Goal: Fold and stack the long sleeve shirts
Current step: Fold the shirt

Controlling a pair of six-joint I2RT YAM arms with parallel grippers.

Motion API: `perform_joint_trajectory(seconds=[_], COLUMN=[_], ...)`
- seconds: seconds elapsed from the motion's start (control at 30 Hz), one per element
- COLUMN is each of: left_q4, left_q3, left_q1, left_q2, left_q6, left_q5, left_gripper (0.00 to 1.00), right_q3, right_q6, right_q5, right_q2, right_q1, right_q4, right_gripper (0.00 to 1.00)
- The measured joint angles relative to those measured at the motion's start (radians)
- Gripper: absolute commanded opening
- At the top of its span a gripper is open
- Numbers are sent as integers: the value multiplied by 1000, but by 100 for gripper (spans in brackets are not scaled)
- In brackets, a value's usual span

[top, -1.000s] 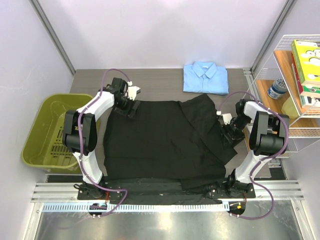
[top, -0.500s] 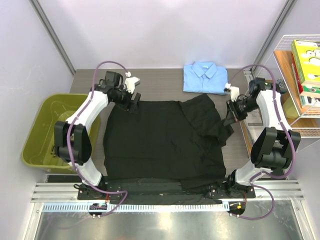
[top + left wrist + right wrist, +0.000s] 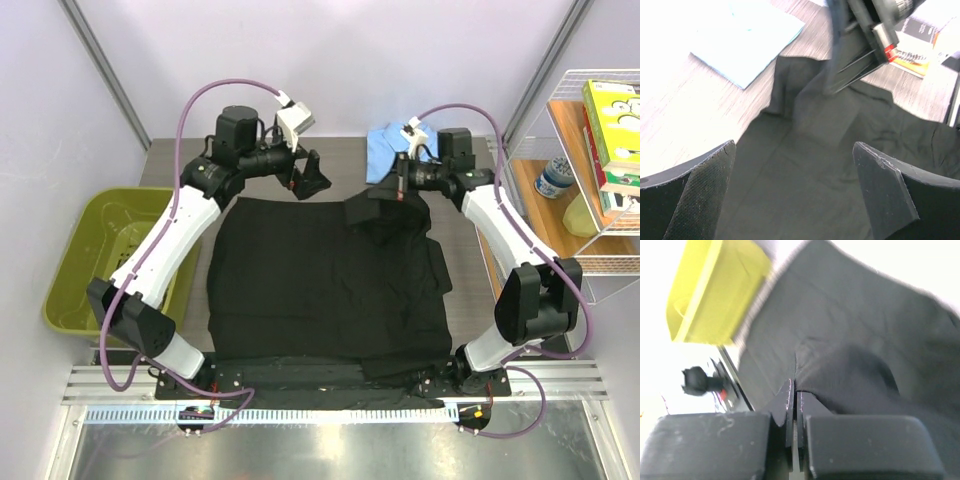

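Observation:
The black long sleeve shirt (image 3: 320, 290) lies spread over the middle of the table. My right gripper (image 3: 388, 190) is shut on a fold of its right sleeve, held up over the shirt's back edge; in the right wrist view the cloth (image 3: 850, 325) hangs from the closed gripper (image 3: 794, 390). The left gripper (image 3: 312, 180) hovers open above the back edge, and nothing lies between its fingers (image 3: 705, 195). The light blue shirt (image 3: 385, 155) lies folded at the back, partly hidden behind the right arm; the left wrist view shows it too (image 3: 747, 45).
A green bin (image 3: 100, 260) stands off the table's left side. A wire shelf (image 3: 600, 150) with boxes and a bottle stands at the right. A booklet (image 3: 912, 47) lies on the table's right side.
The right gripper shut on the black sleeve at the right and carried it up and leftward to the back middle. The left gripper left the back left corner, rose rightward and opened wider.

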Motion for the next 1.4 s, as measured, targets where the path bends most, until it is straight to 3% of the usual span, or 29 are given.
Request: perform_joint_trajectory(seconds=[0.23,0.53,0.63,0.67,0.7,0.73,0.77,0.8,0.83,0.93,1.1,1.23,1.4], left_q4=[101,138,138,138,139,140,146,155,164,185,227,261,298], left_q3=[-19,-57,-57,-57,-56,-55,-55,-55,-55,-55,-43,57,204], left_q1=[-96,-139,-141,-142,-144,-145,-145,-145,-145,-143,-78,-6,26], left_q2=[24,114,139,144,149,155,158,161,164,164,175,233,291], left_q6=[38,167,193,200,205,214,210,204,202,180,110,56,45], left_q5=[-22,-22,-29,-31,-35,-43,-51,-61,-67,-110,-197,-240,-249], left_gripper=[100,98,76,58,46,14,1,0,0,0,0,0,0], right_q3=[-2,-2,-2,-2,-1,2,6,11,17,45,102,56,-108], right_q6=[246,284,281,278,273,266,256,246,233,187,5,-216,-408], right_q5=[39,9,-10,-16,-23,-31,-37,-39,-39,-50,-10,164,367], right_q2=[0,-25,-56,-67,-74,-80,-83,-83,-83,-83,-101,-166,-193], right_q1=[93,109,122,128,133,137,141,143,143,116,-61,-196,-192], right_q4=[335,436,455,463,465,467,465,463,459,382,153,-66,-169], right_gripper=[1,1,1,1,1,6,16,26,46,63,64,64,62])
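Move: My right hand already has the lifted end of the black shirt shut in its fingers, about 17 cm to the right of my open left fingers, level fore and aft and some 10 cm lower. The left fingers, where that cloth goes, thus lie 17 cm left and 10 cm above my right hand. From the left hand, the spread shirt body is about 16 cm back, 3 cm right and 33 cm down; the folded blue shirt is roughly 20 cm ahead, 25 cm right and 33 cm below. I pass the cloth across in the air: my right hand lifts its end about 11 cm and carries it left, while my open left hand comes right and down to meet it and pinches the cloth. My right then opens and backs off some 20 cm to the right, sinking, as my left carries the end forward, up and a little left, swinging counter-clockwise. ##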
